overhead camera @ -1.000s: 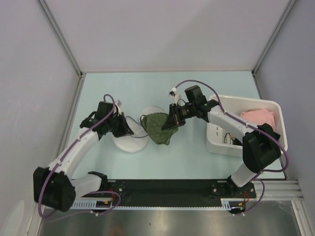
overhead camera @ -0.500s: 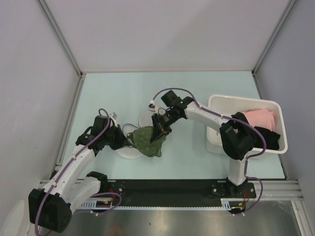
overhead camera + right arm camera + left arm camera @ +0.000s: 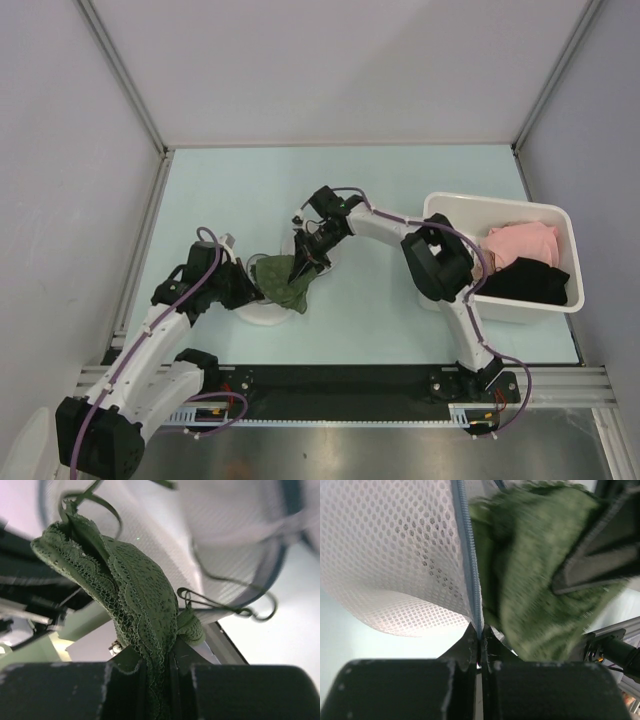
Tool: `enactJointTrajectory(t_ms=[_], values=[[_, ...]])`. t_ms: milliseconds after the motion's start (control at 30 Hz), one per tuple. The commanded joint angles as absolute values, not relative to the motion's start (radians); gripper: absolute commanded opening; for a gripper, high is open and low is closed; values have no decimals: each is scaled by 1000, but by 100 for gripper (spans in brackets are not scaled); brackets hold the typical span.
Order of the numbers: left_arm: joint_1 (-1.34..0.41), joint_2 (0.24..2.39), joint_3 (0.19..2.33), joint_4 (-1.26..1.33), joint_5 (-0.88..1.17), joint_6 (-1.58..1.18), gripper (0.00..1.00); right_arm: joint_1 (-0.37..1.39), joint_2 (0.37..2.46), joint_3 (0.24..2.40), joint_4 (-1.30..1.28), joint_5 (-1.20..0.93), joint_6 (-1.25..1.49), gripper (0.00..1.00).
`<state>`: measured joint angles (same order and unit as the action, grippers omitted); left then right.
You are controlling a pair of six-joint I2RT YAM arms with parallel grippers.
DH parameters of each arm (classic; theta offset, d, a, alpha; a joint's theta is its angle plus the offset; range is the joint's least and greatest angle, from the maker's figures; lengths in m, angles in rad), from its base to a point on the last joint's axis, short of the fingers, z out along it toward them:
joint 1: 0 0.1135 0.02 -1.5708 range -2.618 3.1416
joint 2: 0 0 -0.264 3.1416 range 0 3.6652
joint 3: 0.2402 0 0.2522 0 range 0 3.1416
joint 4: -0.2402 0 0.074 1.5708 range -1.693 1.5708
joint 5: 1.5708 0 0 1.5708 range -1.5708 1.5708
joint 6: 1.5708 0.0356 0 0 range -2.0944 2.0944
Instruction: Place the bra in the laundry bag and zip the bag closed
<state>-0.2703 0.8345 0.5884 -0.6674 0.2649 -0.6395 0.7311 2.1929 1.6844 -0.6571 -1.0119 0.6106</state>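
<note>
The olive-green lace bra (image 3: pixel 281 281) (image 3: pixel 135 597) hangs bunched from my right gripper (image 3: pixel 299 268) (image 3: pixel 158 652), which is shut on its fabric. It sits against the mouth of the white mesh laundry bag (image 3: pixel 262 308) (image 3: pixel 390 565), left of the table's middle. My left gripper (image 3: pixel 252 288) (image 3: pixel 480 636) is shut on the bag's blue zipper rim (image 3: pixel 469 555) and holds that edge up. In the left wrist view the bra (image 3: pixel 535 580) fills the space just right of the rim, with the right gripper's dark fingers (image 3: pixel 605 545) pressing into it. The bra's thin straps (image 3: pixel 225 607) trail loose.
A white rectangular bin (image 3: pixel 441 290) stands at the right with a pink garment (image 3: pixel 520 243) and a black garment (image 3: pixel 530 280) in it. The right arm reaches leftward from its base across the table. A black rail (image 3: pixel 340 380) runs along the near edge.
My right gripper has carried the bra leftward and nearer, and lower, at the bag's mouth. The left gripper has drawn the bag's rim slightly nearer and left.
</note>
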Motion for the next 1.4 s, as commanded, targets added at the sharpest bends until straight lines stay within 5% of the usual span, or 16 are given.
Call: enactJointTrajectory(t_ms=[0, 367, 667, 800, 1167, 1267, 1333, 1367], values=[[-272, 818, 600, -657, 253, -655, 0, 742, 2308, 1830, -791, -979, 620, 0], [-284, 807, 598, -657, 265, -657, 0, 767, 2529, 2226, -968, -848, 701, 0], [-333, 848, 612, -591, 293, -663, 0, 827, 2422, 1994, -620, -769, 1150, 0], [-344, 865, 604, -563, 337, -673, 0, 838, 2327, 1806, -242, -752, 1417, 0], [-351, 871, 607, -486, 331, -704, 0, 850, 2194, 1553, 116, -712, 1638, 0], [-350, 917, 647, -486, 307, -684, 0, 861, 2171, 1531, 32, -724, 1505, 0], [-350, 966, 687, -503, 299, -672, 7, 867, 2151, 1528, -53, -718, 1332, 0], [-350, 976, 704, -520, 284, -669, 26, 865, 2146, 1532, -131, -703, 1277, 0]])
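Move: The right hand holds the bra; the open mouth of the laundry bag lies about 9 cm to its left, some 2 cm farther out and 6 cm lower. The bag's round flap is roughly 8 cm ahead and 7 cm to the right, on the table. The left hand already pinches the zippered rim, with the mouth's middle about 6 cm ahead of it, straight on and slightly below. Right hand dips and carries the bra about 9 cm left into the mouth, as left holds the rim. ##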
